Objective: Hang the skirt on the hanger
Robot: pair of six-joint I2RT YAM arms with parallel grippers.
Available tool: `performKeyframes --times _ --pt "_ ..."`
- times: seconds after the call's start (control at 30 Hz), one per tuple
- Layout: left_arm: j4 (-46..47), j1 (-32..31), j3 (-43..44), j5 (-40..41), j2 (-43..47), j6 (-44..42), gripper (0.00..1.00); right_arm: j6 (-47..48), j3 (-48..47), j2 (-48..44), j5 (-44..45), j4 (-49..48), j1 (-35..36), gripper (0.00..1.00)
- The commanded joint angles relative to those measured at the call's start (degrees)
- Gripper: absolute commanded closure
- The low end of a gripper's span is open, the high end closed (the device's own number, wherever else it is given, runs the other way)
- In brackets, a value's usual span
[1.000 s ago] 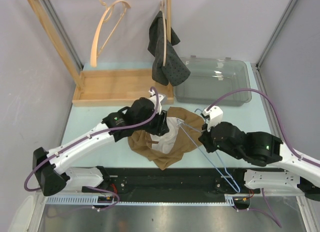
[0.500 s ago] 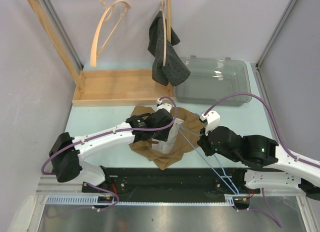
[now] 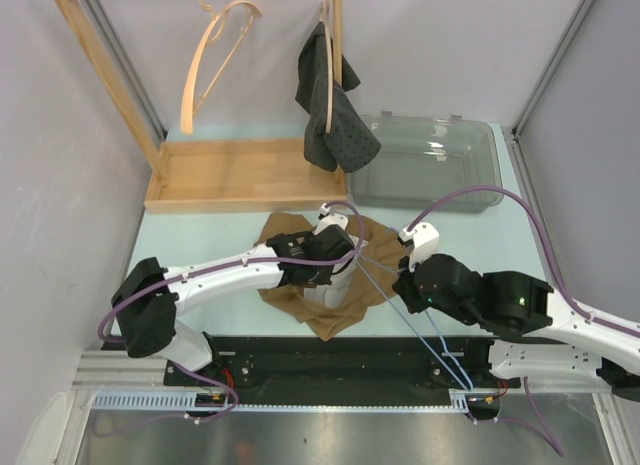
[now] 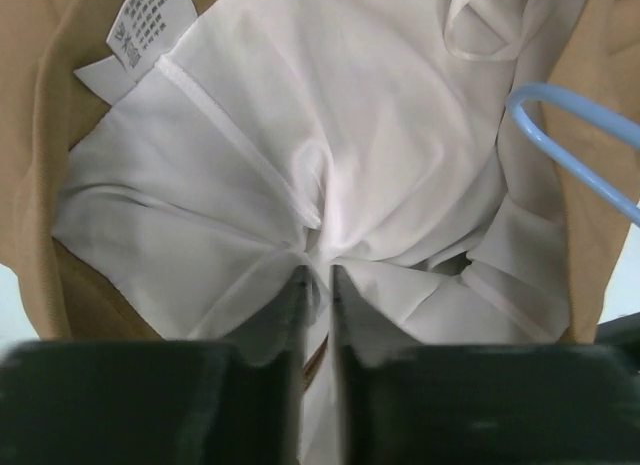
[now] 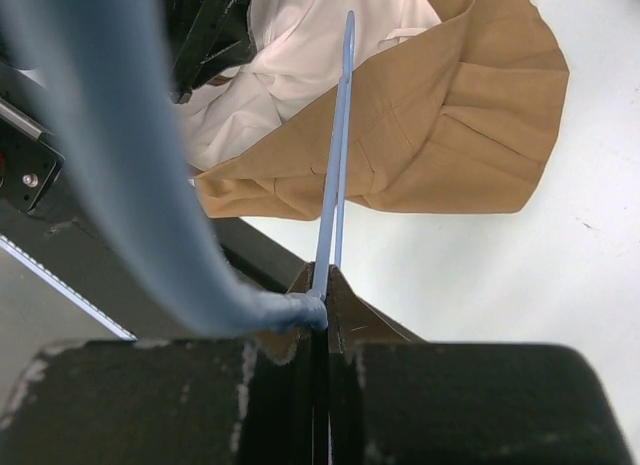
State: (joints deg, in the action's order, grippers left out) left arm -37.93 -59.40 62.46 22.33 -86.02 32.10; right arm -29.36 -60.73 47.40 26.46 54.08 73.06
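A tan skirt point(image 3: 322, 318) with white lining lies crumpled on the table between the arms, waist opening up. My left gripper point(image 3: 335, 270) is down inside that opening. In the left wrist view its jaws point(image 4: 319, 280) stand nearly together, pinching a fold of the white lining point(image 4: 300, 135). A blue wire hanger point(image 3: 420, 325) slants from the skirt toward the near edge. My right gripper point(image 3: 405, 285) is shut on the hanger's wire point(image 5: 338, 155), whose far end reaches over the skirt point(image 5: 450, 135). The hanger's curved end point(image 4: 570, 155) shows beside the lining.
A wooden rack point(image 3: 245, 175) stands at the back left with an empty wooden hanger point(image 3: 205, 65) and a dark dotted garment point(image 3: 330, 110) hanging from it. A clear plastic bin point(image 3: 430, 165) sits at the back right. The table's black front rail point(image 3: 330, 360) runs just below the skirt.
My left gripper has dropped into the white lining and closed on a fold. My right gripper stayed almost in place with the hanger.
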Motion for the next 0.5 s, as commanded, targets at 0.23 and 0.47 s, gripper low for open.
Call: performKeyframes --times 0.23,0.47 --pt "-1.4 -0.5 0.6 2.1 1.8 -0.9 1.0 -1.4 0.6 0.0 0.0 -2.4 0.6 1.0" --pt "-4.4 -0.3 3.6 3.7 7.0 -1.0 1.0 -1.0 2.7 -1.2 0.3 -4.3 4.1 1.0"
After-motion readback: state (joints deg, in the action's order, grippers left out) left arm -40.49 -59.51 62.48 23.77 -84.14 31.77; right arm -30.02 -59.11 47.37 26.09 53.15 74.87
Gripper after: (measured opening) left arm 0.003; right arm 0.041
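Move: My left fingertips are already in the skirt's white lining; the fold I'm about to shut on lies right between them, barely 1 cm below. From my right hand, which holds the blue hanger, that lining is about 9 cm ahead, 16 cm left and 14 cm down. The hanger's near tip hangs level ahead with my left hand, some 8 cm to its right and 5 cm higher. The rack's base is about 21 cm ahead and 16 cm left of my left hand. I shut my half-closing left fingers completely on the lining, pinching a fold of it almost without shifting, and only then start drawing it about 1 cm to the left and just under 1 cm up. My right hand keeps its grip on the hanger and eases it roughly 1 cm down, back and to the left, wrist nearly still. ##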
